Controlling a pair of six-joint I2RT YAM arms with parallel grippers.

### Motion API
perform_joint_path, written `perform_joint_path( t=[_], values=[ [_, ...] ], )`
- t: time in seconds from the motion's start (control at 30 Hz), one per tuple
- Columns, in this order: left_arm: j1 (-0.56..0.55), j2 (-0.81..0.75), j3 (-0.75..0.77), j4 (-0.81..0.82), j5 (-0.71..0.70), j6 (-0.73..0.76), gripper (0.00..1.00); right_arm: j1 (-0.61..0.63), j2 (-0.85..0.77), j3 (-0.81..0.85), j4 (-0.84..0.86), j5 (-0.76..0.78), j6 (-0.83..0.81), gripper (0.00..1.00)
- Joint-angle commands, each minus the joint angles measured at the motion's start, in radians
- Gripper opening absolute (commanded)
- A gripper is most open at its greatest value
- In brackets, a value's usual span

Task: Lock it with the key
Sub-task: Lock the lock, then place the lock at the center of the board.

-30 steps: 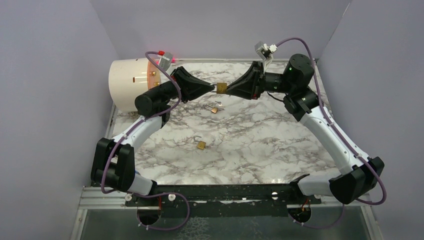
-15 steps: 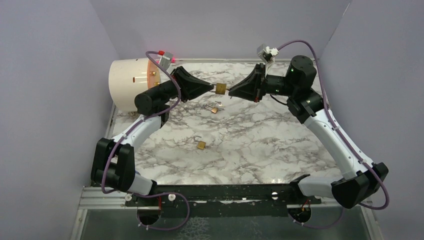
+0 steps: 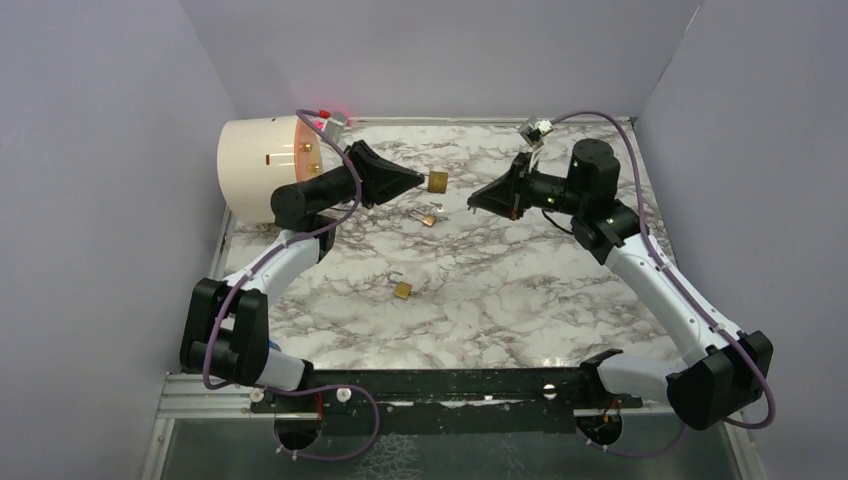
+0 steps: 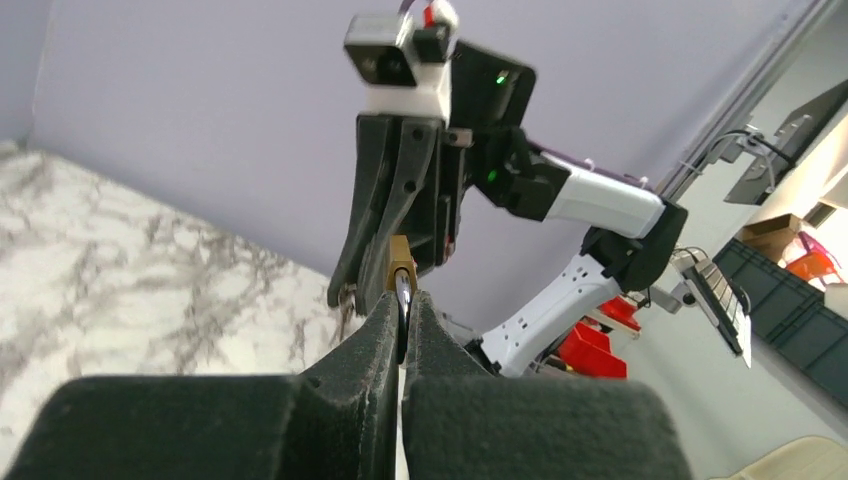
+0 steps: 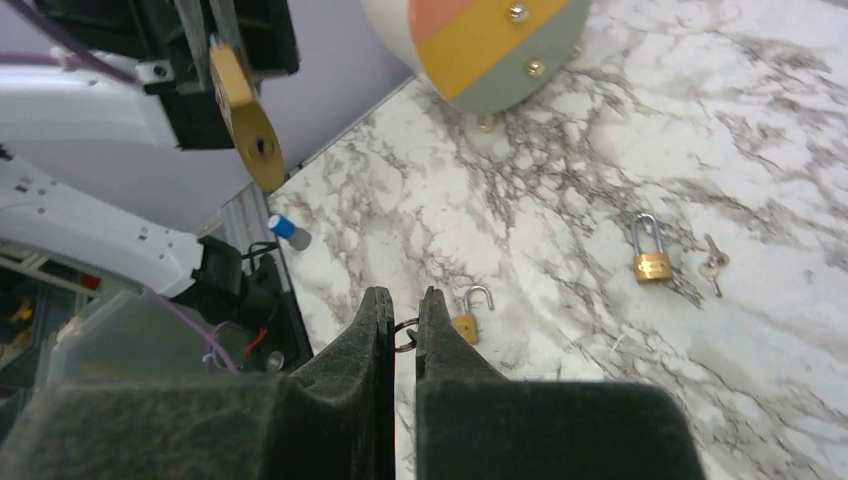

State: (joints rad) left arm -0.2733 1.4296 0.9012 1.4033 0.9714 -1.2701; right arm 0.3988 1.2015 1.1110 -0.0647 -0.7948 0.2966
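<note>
My left gripper (image 3: 421,181) is held above the far part of the table, shut on the steel shackle of a brass padlock (image 3: 437,181). In the left wrist view the fingers (image 4: 385,320) pinch the shackle and the padlock body (image 4: 400,262) sticks out past them. My right gripper (image 3: 470,204) hangs a short way to the right of the padlock, apart from it. It is shut on a small key (image 5: 403,335), of which only the ring shows between the fingers. The right wrist view shows the held padlock (image 5: 250,125) with its keyhole facing the right gripper (image 5: 402,296).
A closed padlock (image 3: 428,217) with a key (image 5: 712,262) beside it lies on the marble table (image 3: 520,290) below the grippers. An open padlock (image 3: 402,289) lies nearer the front. A white cylinder (image 3: 260,170) lies on its side at the back left. Walls enclose the table.
The right gripper has closed on the key and drawn back to the right and down, away from the padlock. The left gripper still holds the padlock in about the same place.
</note>
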Motion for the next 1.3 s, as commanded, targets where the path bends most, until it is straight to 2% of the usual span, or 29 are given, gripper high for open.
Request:
perform_joint_path(
  t=[0.0,0.1,0.17,0.27,0.43,0.77,0.93,1.1,1.27],
  values=[
    [-0.076,-0.018,-0.079,-0.248,-0.026,0.205,0.00,-0.005,-0.004,-0.031,-0.036,0.197,0.016,0.01],
    [-0.161,-0.012,-0.095,-0.494,-0.116,0.394,0.00,-0.004,-0.020,-0.066,-0.040,0.326,0.050,0.01],
    [-0.204,0.007,-0.103,-0.601,-0.193,0.482,0.00,-0.005,-0.035,-0.092,-0.041,0.418,0.075,0.00],
    [-0.225,0.082,-0.115,-0.630,-0.246,0.487,0.00,-0.005,-0.038,-0.111,-0.073,0.513,0.093,0.01],
    [-0.273,0.246,-0.099,-0.635,-0.216,0.476,0.00,-0.005,0.007,-0.118,-0.136,0.641,0.121,0.01],
    [-0.395,0.470,-0.016,-0.645,-0.276,0.497,0.00,-0.005,0.019,-0.230,-0.130,0.687,0.210,0.00],
    [-0.425,0.491,0.020,-0.740,-0.369,0.558,0.00,-0.005,-0.035,-0.294,-0.154,0.750,0.217,0.00],
    [-0.437,0.510,0.053,-0.828,-0.449,0.598,0.00,-0.005,-0.053,-0.346,-0.169,0.739,0.204,0.01],
    [-0.446,0.549,0.085,-0.878,-0.471,0.620,0.00,-0.005,-0.053,-0.395,-0.151,0.732,0.232,0.01]
  ],
)
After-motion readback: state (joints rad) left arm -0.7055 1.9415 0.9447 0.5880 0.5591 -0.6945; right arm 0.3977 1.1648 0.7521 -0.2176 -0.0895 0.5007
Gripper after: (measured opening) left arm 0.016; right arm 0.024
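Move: The left hand holds the brass lock by its shackle, the body about 3 cm to the hand's right and 1 cm higher; its way leads to bare marble some 2 cm ahead, 17 cm right and 39 cm below. From that hand the closed padlock lies 15 cm ahead, 2 cm right, and the open padlock level with it, 4 cm left, both about 40 cm down. From the right hand, gripping the keys, the held lock is level, 7 cm left, 6 cm above. The left hand keeps its pinch on the shackle and sweeps the lock quickly down about 33 cm and 15 cm to the right, tipping its fingers over by some 50 degrees from slanting upward to pointing down and right, the descent slowing over the bare marble to the right of the two padlocks. Already clear of the lock, the right hand keeps its keys pinched and comes down too, about 19 cm, shifting some 10 cm right, first reaching forward and then drawing partly back, while it swings clockwise and tips its fingers downward. ##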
